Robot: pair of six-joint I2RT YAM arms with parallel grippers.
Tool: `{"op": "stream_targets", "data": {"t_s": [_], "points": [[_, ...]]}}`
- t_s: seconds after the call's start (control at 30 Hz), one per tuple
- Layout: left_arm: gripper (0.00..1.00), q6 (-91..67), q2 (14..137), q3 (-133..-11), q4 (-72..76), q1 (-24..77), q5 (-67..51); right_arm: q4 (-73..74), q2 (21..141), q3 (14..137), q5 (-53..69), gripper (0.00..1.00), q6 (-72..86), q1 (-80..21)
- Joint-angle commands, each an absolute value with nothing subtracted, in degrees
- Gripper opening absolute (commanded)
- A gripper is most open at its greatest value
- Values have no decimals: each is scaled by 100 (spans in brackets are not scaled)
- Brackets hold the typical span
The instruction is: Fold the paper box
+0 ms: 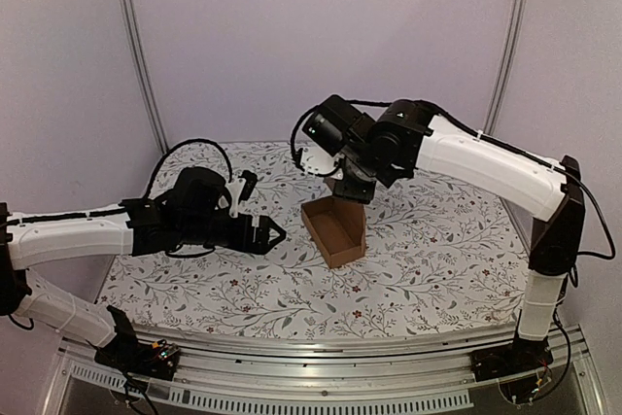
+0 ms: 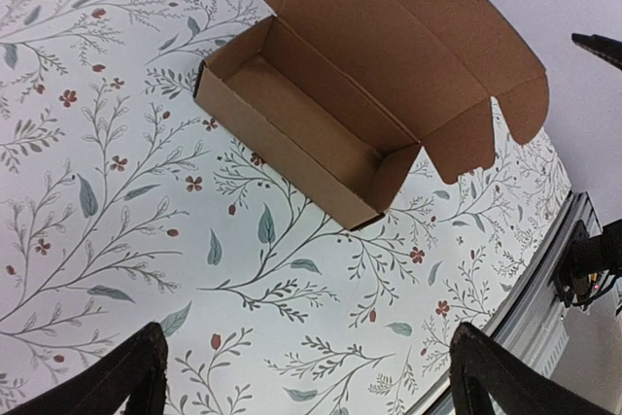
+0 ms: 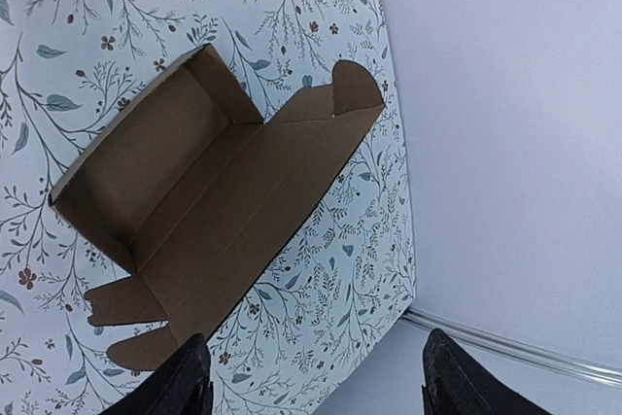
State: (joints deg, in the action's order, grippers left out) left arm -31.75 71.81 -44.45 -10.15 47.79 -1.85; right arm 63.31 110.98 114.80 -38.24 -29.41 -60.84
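Observation:
The paper box (image 1: 333, 230) is a small brown carton standing on the floral cloth at mid-table, its tray open upward and its lid flap raised on the far side. In the left wrist view the tray (image 2: 301, 128) lies ahead of me with the lid (image 2: 408, 36) leaning back, tabs at its ends. My left gripper (image 1: 267, 233) hovers left of the box, open and empty, with its fingertips (image 2: 146, 371) wide apart. My right gripper (image 1: 348, 191) hangs high above the table. It is open and looks down on the tray (image 3: 146, 182) and lid (image 3: 262, 201), holding nothing.
A floral tablecloth (image 1: 428, 259) covers the table. A metal rail (image 1: 321, 357) runs along the near edge by the arm bases. Pale walls close in behind and at both sides, with aluminium posts (image 1: 136, 46) in the back corners.

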Motion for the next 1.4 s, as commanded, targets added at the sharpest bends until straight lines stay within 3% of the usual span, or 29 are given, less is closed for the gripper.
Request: {"op": "stream_targets", "data": {"t_s": [0.0, 0.2, 0.43, 0.6, 0.8, 1.37], "points": [[99, -3064, 7256, -4493, -1061, 4652, -152, 5948, 10448, 11338, -3766, 74, -2564, -6026], [100, -2781, 7707, -4972, -1216, 4561, -96, 5244, 9472, 10262, -3426, 80, -2069, -5922], [100, -2571, 8471, -5662, -1236, 4208, -132, 3869, 7688, 8095, -2481, 99, -1301, -5663], [96, -2277, 9405, -6529, -1421, 4081, -23, 3588, 6953, 7156, -2369, 99, -830, -5632], [83, -1973, 10571, -7432, -1466, 3925, -35, 3545, 6464, 6419, -2317, 99, -349, -5633], [63, -1663, 12394, -8986, -1595, 3720, -369, 3508, 6033, 5880, -1928, 99, -114, -5631]]}}
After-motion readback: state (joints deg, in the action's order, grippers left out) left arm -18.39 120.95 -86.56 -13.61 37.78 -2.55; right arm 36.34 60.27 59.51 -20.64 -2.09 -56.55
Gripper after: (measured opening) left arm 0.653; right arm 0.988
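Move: Ahead and to the right of the left hand lies the open box: its far-left corner is roughly 19 cm ahead, 6 cm right and 11 cm below, its middle about 13 cm ahead, 13 cm right and 12 cm below. The raised lid, along the box's right long side, is some 15 cm ahead, 17 cm right and 6 cm below. From the right hand, that corner lies about 12 cm ahead, 10 cm left and 20 cm below. Reaching forward almost 20 cm and 6 cm to the right, the left hand travels level at first, then sinks about 9 cm to the box's far-left corner, fingers narrowing to roughly two-thirds open; contact there can't be made out. Meanwhile the empty right hand lifts 6 cm, then comes down again as it withdraws back and right from the lid, opening wide and rolling some 45 degrees, left side up. ##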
